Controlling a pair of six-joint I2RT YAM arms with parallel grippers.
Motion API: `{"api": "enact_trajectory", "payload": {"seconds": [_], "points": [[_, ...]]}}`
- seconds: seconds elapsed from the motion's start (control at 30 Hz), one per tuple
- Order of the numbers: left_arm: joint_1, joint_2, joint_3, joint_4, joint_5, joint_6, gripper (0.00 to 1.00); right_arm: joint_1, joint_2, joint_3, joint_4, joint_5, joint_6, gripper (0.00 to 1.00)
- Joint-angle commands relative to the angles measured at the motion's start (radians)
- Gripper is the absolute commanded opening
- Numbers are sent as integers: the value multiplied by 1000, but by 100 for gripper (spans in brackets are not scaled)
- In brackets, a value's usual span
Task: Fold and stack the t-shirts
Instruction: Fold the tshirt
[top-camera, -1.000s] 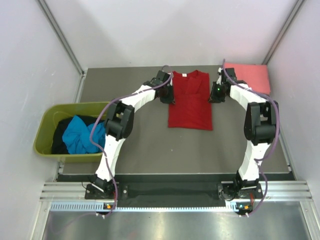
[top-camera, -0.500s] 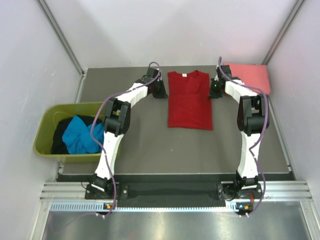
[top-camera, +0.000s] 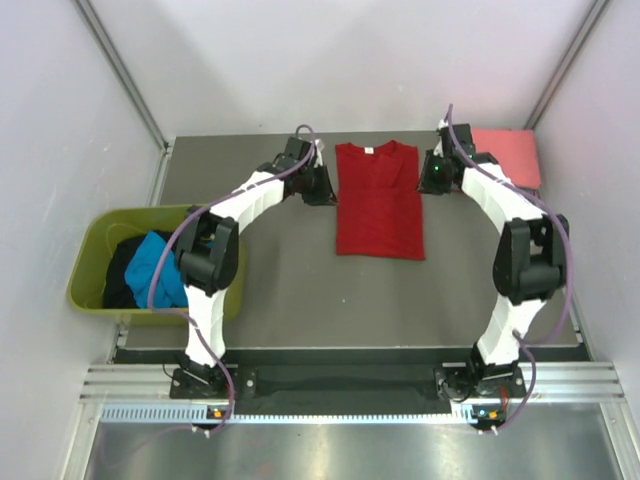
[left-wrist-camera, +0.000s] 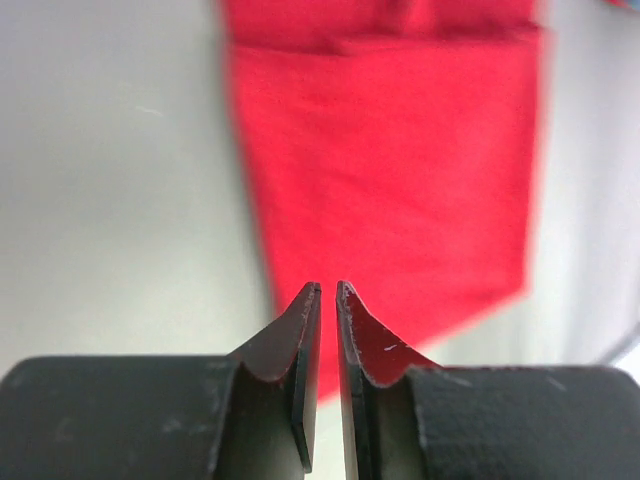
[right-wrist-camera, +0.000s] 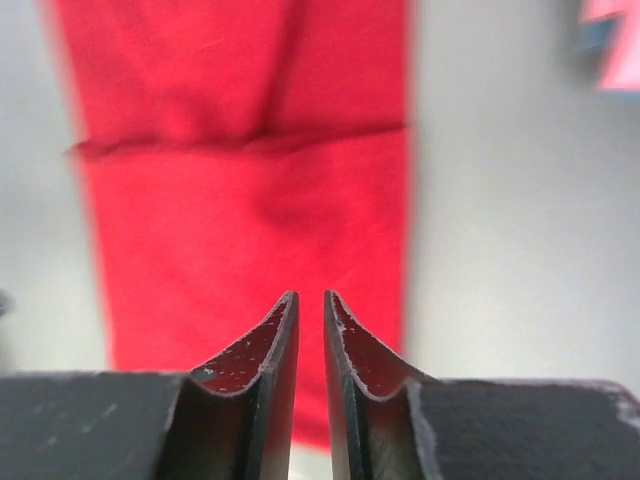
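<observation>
A bright red t-shirt (top-camera: 380, 205) lies flat at the back middle of the table, folded into a broad rectangle with the collar at the far end. My left gripper (top-camera: 322, 190) hovers just off its left edge and my right gripper (top-camera: 432, 183) just off its right edge. In the left wrist view the left gripper (left-wrist-camera: 328, 287) has its jaws a thin slit apart with nothing between them, the red t-shirt (left-wrist-camera: 390, 150) beyond. The right gripper (right-wrist-camera: 311, 295) shows the same narrow empty gap above the red t-shirt (right-wrist-camera: 250, 200). A folded salmon-pink t-shirt (top-camera: 508, 155) lies at the back right.
An olive-green tub (top-camera: 90, 270) stands off the table's left edge, holding a crumpled blue t-shirt (top-camera: 155, 270) and black cloth (top-camera: 118, 275). White walls close in on three sides. A metal rail runs along the near edge.
Both grippers have drawn back from the red t-shirt's side edges and hang beside it. The left arm's elbow has swung left. The right jaws have parted slightly.
</observation>
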Motion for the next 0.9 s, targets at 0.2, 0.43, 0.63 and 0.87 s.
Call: {"api": "enact_trajectory", "payload": {"seconds": [0.2,0.43,0.63,0.87], "points": [[-149,-85,-194,182,89,-42,16,127,-140,-261,175,-304,76,16],[-210,-97,-332,144,-57,-37,15,164,-89,-457,264,-254,47,14],[-239,-122,-390,81,-154,-33,14,164,-130,-508,247,-206,18,15],[-250,-206,-298,-51,-241,-20,14,156,-259,-492,157,-162,30,16]]}}
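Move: From the left hand, the folded t-shirt's near left corner lies about 13 cm back, roughly level sideways and some 9 cm below. The near right corner is about 15 cm back of the right hand, only 1 cm to its left and roughly 11 cm down. The collar lies 12 cm ahead and 14 cm left of the right hand, and the folded stack some 8 cm ahead and 16 cm to its right. Both hands draw back about 13 cm to the t-shirt's near edge, rising slightly at first, swinging inward, then sinking; the tips arrive close over the edge, though touch can't be made out. The left ends just inside the left corner; the right turns some 15 degrees counter-clockwise, tips its fingers further down, stops well inside the right corner and lifts again about 2 cm. Fingers stay nearly shut. ##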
